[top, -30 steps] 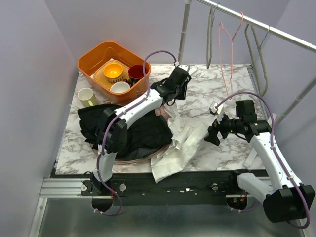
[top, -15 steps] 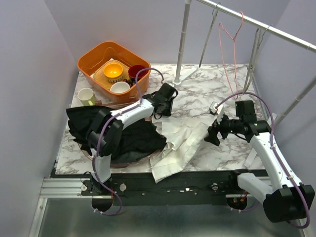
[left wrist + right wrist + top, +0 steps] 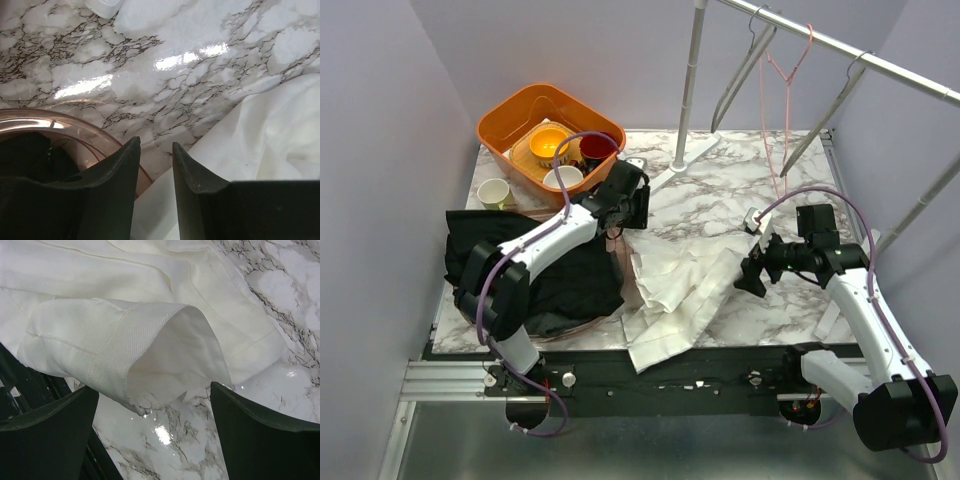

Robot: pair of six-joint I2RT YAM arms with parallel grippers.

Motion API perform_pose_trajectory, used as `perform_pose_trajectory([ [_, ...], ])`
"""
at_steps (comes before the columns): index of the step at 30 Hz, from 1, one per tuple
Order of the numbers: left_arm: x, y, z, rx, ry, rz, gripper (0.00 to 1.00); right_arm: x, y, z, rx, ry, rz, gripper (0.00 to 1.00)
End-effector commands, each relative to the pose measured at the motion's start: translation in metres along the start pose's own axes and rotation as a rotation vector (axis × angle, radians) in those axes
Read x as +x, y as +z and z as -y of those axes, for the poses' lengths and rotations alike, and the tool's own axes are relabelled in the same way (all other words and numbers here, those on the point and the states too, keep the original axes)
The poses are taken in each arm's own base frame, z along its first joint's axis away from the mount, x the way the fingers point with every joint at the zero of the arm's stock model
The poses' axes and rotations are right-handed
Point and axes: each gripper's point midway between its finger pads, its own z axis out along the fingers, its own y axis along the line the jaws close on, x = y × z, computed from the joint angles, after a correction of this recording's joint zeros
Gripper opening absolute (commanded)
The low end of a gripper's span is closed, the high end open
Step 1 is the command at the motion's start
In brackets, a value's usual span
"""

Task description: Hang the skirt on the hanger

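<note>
The white skirt (image 3: pixel 685 280) lies crumpled on the marble table, its near end hanging over the front edge. A pink wire hanger (image 3: pixel 785 75) hangs on the rail at the back right. My right gripper (image 3: pixel 748 275) stands wide open at the skirt's right edge. In the right wrist view a hemmed fold of the skirt (image 3: pixel 125 330) lies just ahead of that gripper (image 3: pixel 155 390), not between the fingers. My left gripper (image 3: pixel 630 200) hovers at the skirt's far left corner. Its jaws (image 3: pixel 156 145) stand a little apart with nothing in them, over the skirt's edge (image 3: pixel 270 125).
A black garment (image 3: pixel 540 270) is heaped on a pinkish plate (image 3: pixel 75 125) at the left. An orange basin (image 3: pixel 510 115) with bowls and a pale cup (image 3: pixel 495 192) stand at the back left. Grey hangers (image 3: pixel 740 75) and the rail's post (image 3: pixel 692 80) are behind.
My left arm has drawn back leftward from the far middle, and the black garment has slid left, away from the white skirt. The hangers have swung on the rail. The right arm has not moved.
</note>
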Motion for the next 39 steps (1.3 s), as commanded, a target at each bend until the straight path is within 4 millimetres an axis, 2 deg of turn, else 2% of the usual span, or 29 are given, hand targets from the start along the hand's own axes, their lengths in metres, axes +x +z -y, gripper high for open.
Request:
perform_pose_trajectory([
  [1,-0.04,-0.054,0.028,0.163,0.023,0.117,0.59,-0.014,-0.014,0.002,0.032,-0.056,0.013,0.99],
  [2,-0.047,-0.063,0.032,0.184,0.031,0.142,0.65,-0.015,-0.016,0.003,0.036,-0.059,0.01,0.99],
  [5,-0.064,-0.09,0.045,0.257,0.057,0.2,0.74,-0.019,-0.019,0.003,0.036,-0.06,0.014,0.99],
  [7,-0.069,-0.105,0.053,0.31,0.081,0.225,0.75,-0.021,-0.016,0.001,0.012,-0.049,0.025,0.99],
  [11,-0.059,-0.127,0.073,0.452,0.128,0.234,0.77,-0.023,-0.006,-0.009,-0.087,0.009,0.042,0.93],
  [13,-0.055,-0.137,0.084,0.533,0.149,0.254,0.77,-0.026,-0.004,-0.017,-0.145,0.03,0.059,0.79],
  [14,-0.045,-0.141,0.082,0.545,0.146,0.254,0.77,-0.028,-0.004,-0.019,-0.165,0.04,0.055,0.71],
  [15,-0.043,-0.146,0.085,0.58,0.152,0.27,0.77,-0.031,-0.005,-0.021,-0.177,0.042,0.064,0.55],
  [17,-0.032,-0.151,0.082,0.592,0.147,0.28,0.8,-0.035,-0.01,-0.024,-0.18,0.04,0.073,0.39],
  [18,-0.032,-0.154,0.081,0.598,0.147,0.297,0.82,-0.042,-0.017,-0.022,-0.145,0.016,0.08,0.23],
  [20,-0.026,-0.159,0.076,0.592,0.138,0.316,0.88,-0.052,-0.028,-0.015,-0.069,0.006,0.083,0.09],
  [21,-0.025,-0.16,0.073,0.586,0.137,0.324,0.89,-0.062,-0.044,-0.005,0.037,-0.034,0.089,0.01],
  [24,-0.027,-0.167,0.068,0.568,0.126,0.36,0.95,-0.083,-0.074,0.017,0.254,-0.064,0.127,0.01],
  [25,-0.028,-0.168,0.066,0.566,0.125,0.369,0.95,-0.098,-0.092,0.017,0.312,-0.099,0.166,0.01],
  [27,-0.029,-0.173,0.067,0.574,0.124,0.378,0.97,-0.11,-0.109,0.021,0.381,-0.107,0.182,0.01],
  [28,-0.03,-0.175,0.068,0.577,0.125,0.379,0.97,-0.124,-0.122,0.02,0.404,-0.127,0.209,0.01],
  [32,-0.037,-0.184,0.07,0.583,0.136,0.39,0.97,-0.148,-0.14,0.007,0.382,-0.167,0.257,0.01],
  [34,-0.038,-0.189,0.072,0.594,0.145,0.398,0.97,-0.153,-0.133,-0.009,0.28,-0.181,0.284,0.01],
  [35,-0.039,-0.193,0.072,0.598,0.148,0.408,0.97,-0.145,-0.121,-0.015,0.21,-0.172,0.269,0.01],
  [36,-0.039,-0.194,0.072,0.602,0.149,0.412,0.97,-0.143,-0.107,-0.027,0.106,-0.167,0.274,0.01],
  [38,-0.037,-0.198,0.072,0.611,0.151,0.418,0.97,-0.13,-0.08,-0.036,0.017,-0.178,0.24,0.01],
  [39,-0.036,-0.198,0.072,0.613,0.148,0.416,0.97,-0.106,-0.046,-0.051,-0.055,-0.18,0.151,0.02],
])
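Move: The white skirt's raised waistband edge sits right between the wide-open right fingers, some 3 cm to that hand's left, about 1 cm ahead and 1 cm below; the skirt's bulk lies about 11 cm left, 6 cm back and 11 cm below. From the left gripper that waistband edge is roughly 19 cm right and 10 cm back, about level, while the tub of black clothes is centred some 19 cm left, 12 cm back and 7 cm below. Close the right gripper on the skirt's waistband edge with hardly any shift of the hand, then lift it straight up about 20 cm, tipping the fingers upward some 25 degrees. Meanwhile raise the left gripper off the tub's side by roughly 16 cm, then draw it back about 10 cm, opening it fully and turning it clockwise and upward to face the skirt. ##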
